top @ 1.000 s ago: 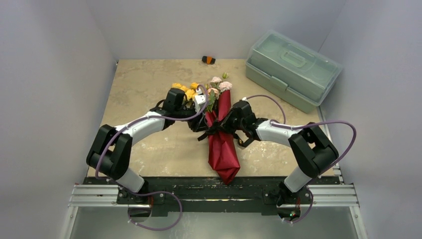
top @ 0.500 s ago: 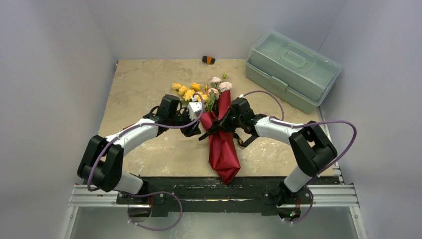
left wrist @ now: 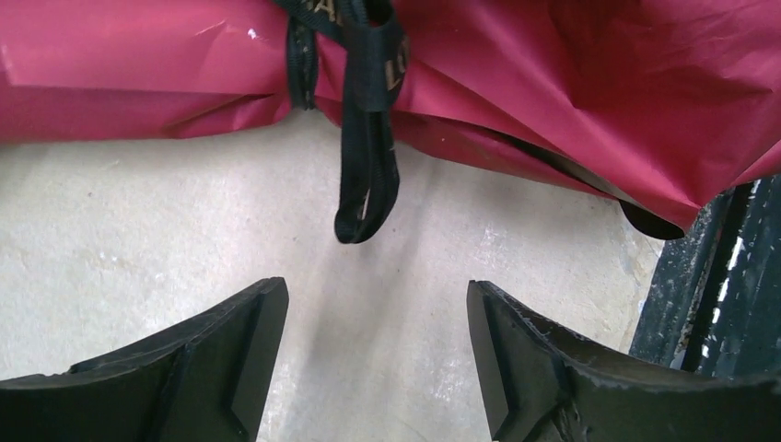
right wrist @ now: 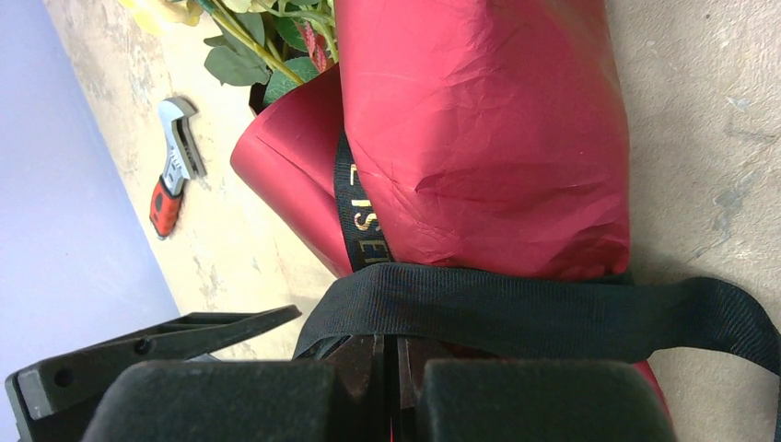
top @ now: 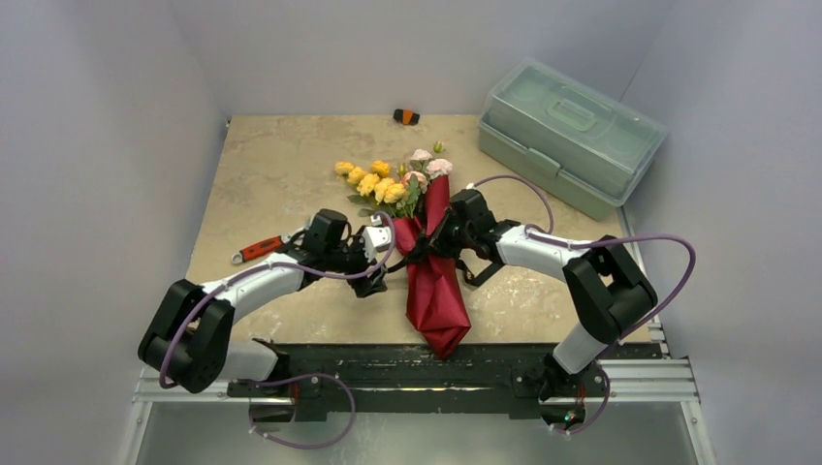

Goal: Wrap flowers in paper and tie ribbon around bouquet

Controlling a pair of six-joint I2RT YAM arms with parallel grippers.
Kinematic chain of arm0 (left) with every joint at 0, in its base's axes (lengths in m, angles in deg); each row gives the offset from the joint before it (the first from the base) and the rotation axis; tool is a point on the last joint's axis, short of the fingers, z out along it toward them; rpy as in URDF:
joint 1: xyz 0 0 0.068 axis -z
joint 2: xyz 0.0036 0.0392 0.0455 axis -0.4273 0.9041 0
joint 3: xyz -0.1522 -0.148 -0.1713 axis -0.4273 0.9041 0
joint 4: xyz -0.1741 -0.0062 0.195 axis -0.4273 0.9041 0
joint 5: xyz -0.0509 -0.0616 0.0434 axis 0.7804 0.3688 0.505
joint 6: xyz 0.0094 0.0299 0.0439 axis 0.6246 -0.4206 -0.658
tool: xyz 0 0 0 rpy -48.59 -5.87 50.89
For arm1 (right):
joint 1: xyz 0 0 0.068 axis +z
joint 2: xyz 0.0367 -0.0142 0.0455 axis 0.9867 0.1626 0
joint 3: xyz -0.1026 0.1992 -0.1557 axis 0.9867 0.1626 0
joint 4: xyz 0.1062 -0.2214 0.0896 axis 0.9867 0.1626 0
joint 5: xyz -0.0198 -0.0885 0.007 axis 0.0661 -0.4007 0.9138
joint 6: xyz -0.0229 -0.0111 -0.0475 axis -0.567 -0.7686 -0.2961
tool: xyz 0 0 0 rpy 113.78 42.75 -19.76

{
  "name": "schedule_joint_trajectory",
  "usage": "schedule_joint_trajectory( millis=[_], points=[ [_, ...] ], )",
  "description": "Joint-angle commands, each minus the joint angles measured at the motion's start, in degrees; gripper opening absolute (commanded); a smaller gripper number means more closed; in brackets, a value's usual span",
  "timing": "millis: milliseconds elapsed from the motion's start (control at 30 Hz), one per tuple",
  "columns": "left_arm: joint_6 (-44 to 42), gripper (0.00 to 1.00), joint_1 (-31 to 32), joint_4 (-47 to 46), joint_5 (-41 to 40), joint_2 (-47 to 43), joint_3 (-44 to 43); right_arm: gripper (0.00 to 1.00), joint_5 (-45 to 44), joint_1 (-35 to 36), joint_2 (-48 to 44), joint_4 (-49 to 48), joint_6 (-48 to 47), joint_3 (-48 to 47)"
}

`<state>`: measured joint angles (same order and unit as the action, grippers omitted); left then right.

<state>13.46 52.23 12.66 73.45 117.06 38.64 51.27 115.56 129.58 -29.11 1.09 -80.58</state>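
Observation:
The bouquet (top: 433, 281) lies mid-table as a long cone of dark red paper (right wrist: 479, 138). Yellow and pink flowers (top: 388, 179) stick out of its far end. A black ribbon (right wrist: 553, 313) is wound around the cone's middle. My right gripper (top: 426, 244) presses against that wrap, its jaws (right wrist: 396, 345) shut, with the ribbon running across the tips and folding in between them. A short ribbon loop (left wrist: 367, 184) hangs free off the paper (left wrist: 553, 64). My left gripper (left wrist: 378, 304) stands open just short of that loop, nothing between its fingers (left wrist: 230, 359). Seen from above, this left gripper (top: 380, 271) sits left of the cone.
A red-handled wrench (top: 260, 249) lies on the table behind my left arm. A pale green lidded toolbox (top: 567, 136) stands at the back right. A small orange and black object (top: 406, 116) rests by the back wall. The black front rail (left wrist: 718, 276) runs near the cone's tip.
My left arm has drawn back toward the near left, away from the bouquet. Its jaws have opened and let the ribbon loop go. The wrench has come into sight. The right arm has barely moved.

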Motion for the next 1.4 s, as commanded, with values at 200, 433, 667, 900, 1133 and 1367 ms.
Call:
schedule_joint_trajectory(
  millis=[200, 433, 667, 900, 1133, 1367],
  points=[
    [-0.36, 0.76, 2.13, -15.68, -2.23, 1.73, 1.59, 0.0, -1.31, -0.24, -0.81, 1.57, -1.2, -2.02],
    [-1.29, 0.72, 4.07, -12.97, -3.37, 7.36, -2.94, 0.0, -1.75, -0.28, -1.21, 1.91, -0.98, -2.02],
    [-0.57, 0.66, 6.19, -11.61, -5.98, 11.76, -6.28, 0.0, -1.66, -0.27, -1.42, 1.77, -0.67, -2.24],
    [2.17, 0.0, 6.98, -11.3, -10.72, 14.34, -8.46, 0.0, -0.51, -0.24, -2.82, 3.73, -0.58, -2.72],
    [2.75, 0.0, 6.99, -9.47, -18.06, 10.99, -8.61, 0.0, -1.07, -0.26, -6.35, 13.67, -5.58, -6.13],
    [5.05, 0.0, 6.99, -10.18, -18.05, 10.22, -9.06, 0.0, -5.48, -0.23, -10.9, 22.75, -14.56, -8.33]
  ],
)
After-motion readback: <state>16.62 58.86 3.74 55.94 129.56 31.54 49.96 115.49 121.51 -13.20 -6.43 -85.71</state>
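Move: The hanging ribbon tail lies about 3 cm ahead of the left hand, 4 cm to its right and 2 cm lower. The ribbon knot on the red paper is about 7 cm ahead and 9 cm right of that hand, with the yellow roses some 20 cm straight ahead. From the right hand, already shut above the knot, the tail lies 3 cm back, 7 cm left and 3 cm lower. Left hand reaches forward-right about 6 cm, closing on the ribbon tail; right hand then rises 4 cm, shut. ##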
